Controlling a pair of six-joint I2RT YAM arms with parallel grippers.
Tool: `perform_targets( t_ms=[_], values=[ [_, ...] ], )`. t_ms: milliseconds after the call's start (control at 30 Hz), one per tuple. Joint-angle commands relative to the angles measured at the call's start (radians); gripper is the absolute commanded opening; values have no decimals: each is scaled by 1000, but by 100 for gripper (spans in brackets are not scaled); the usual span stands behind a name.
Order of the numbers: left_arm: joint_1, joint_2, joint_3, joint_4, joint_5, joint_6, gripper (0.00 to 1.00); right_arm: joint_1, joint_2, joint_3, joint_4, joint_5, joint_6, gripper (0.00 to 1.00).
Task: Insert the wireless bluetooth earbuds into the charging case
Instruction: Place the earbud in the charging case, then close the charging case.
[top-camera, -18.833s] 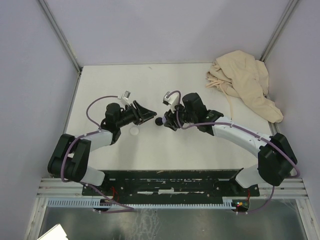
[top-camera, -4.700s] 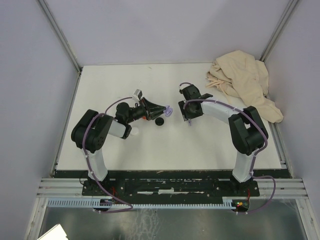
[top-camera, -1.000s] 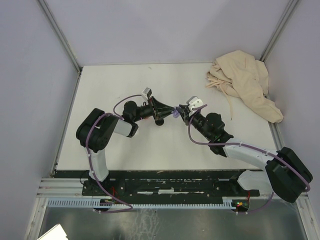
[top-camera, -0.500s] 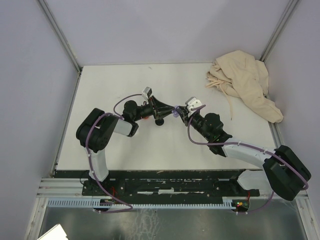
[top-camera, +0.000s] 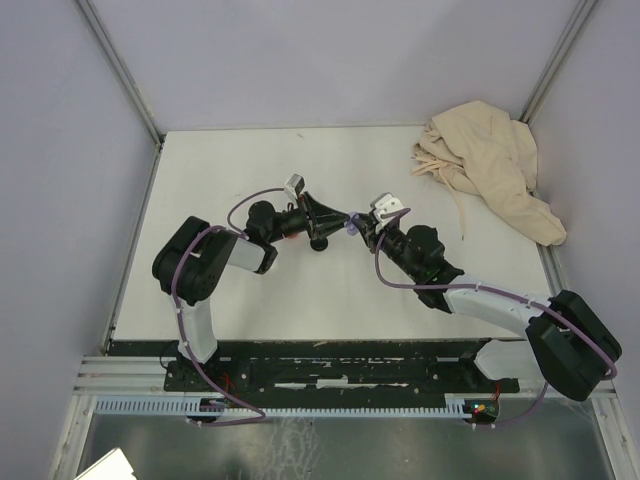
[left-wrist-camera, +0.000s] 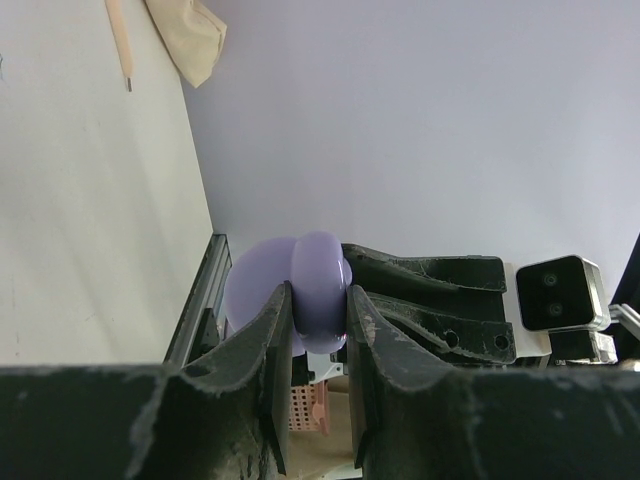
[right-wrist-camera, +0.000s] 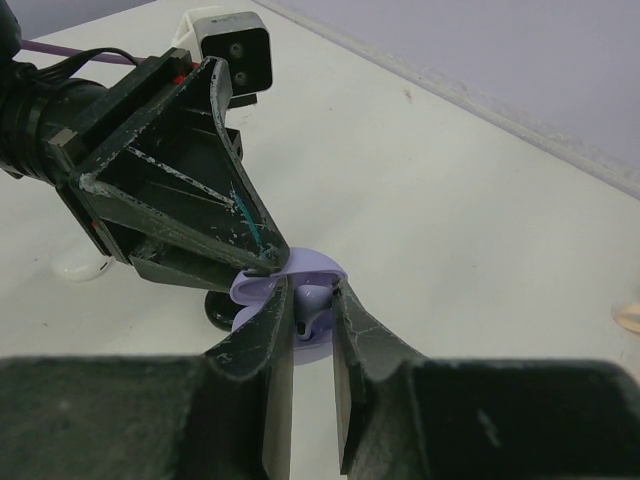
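Above the middle of the table my left gripper (top-camera: 338, 220) is shut on the lavender charging case (top-camera: 348, 225), pinching its rounded shell (left-wrist-camera: 318, 290) edge-on. The case's lid stands open (right-wrist-camera: 312, 263). My right gripper (right-wrist-camera: 308, 292) meets it from the right and is shut on a lavender earbud (right-wrist-camera: 313, 301), stem pointing down. The earbud sits right at the case's open mouth, over the lower half. Whether it touches the case I cannot tell. In the left wrist view the right gripper's black fingers (left-wrist-camera: 430, 290) lie just behind the case.
A black round disc (top-camera: 318, 243) lies on the table under the left gripper's tips. A small white object (right-wrist-camera: 85, 268) rests on the table by the left arm. A crumpled beige cloth (top-camera: 490, 165) fills the back right corner.
Some seconds ago the right gripper was away from the case; now it is at the case's mouth with the earbud. Over the last second both arms have barely moved.
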Motion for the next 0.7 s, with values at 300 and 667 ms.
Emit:
perform_targets(
  t_ms=[300,667],
  values=[
    [-1,-29,41,39,-33,-35,3,3,-81,46,-52,51,89,49],
    [10,-19,0,7,-160,-64,3,2,-232,169,-442,247,72,65]
  ],
)
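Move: The right hand has the purple earbud at the open purple charging case, whose middle lies about 1 cm ahead, 1 cm left and 1 cm below. On the table roughly 17 cm below that hand, the black case sits about 8 cm left and 3 cm back, the red case some 15 cm left and level with it. From the left hand, which grips the purple case, its middle is about 2 cm to the right. Right fingers open, releasing the earbud, and withdraw about 6 cm up, 4 right; left keeps holding the case. ##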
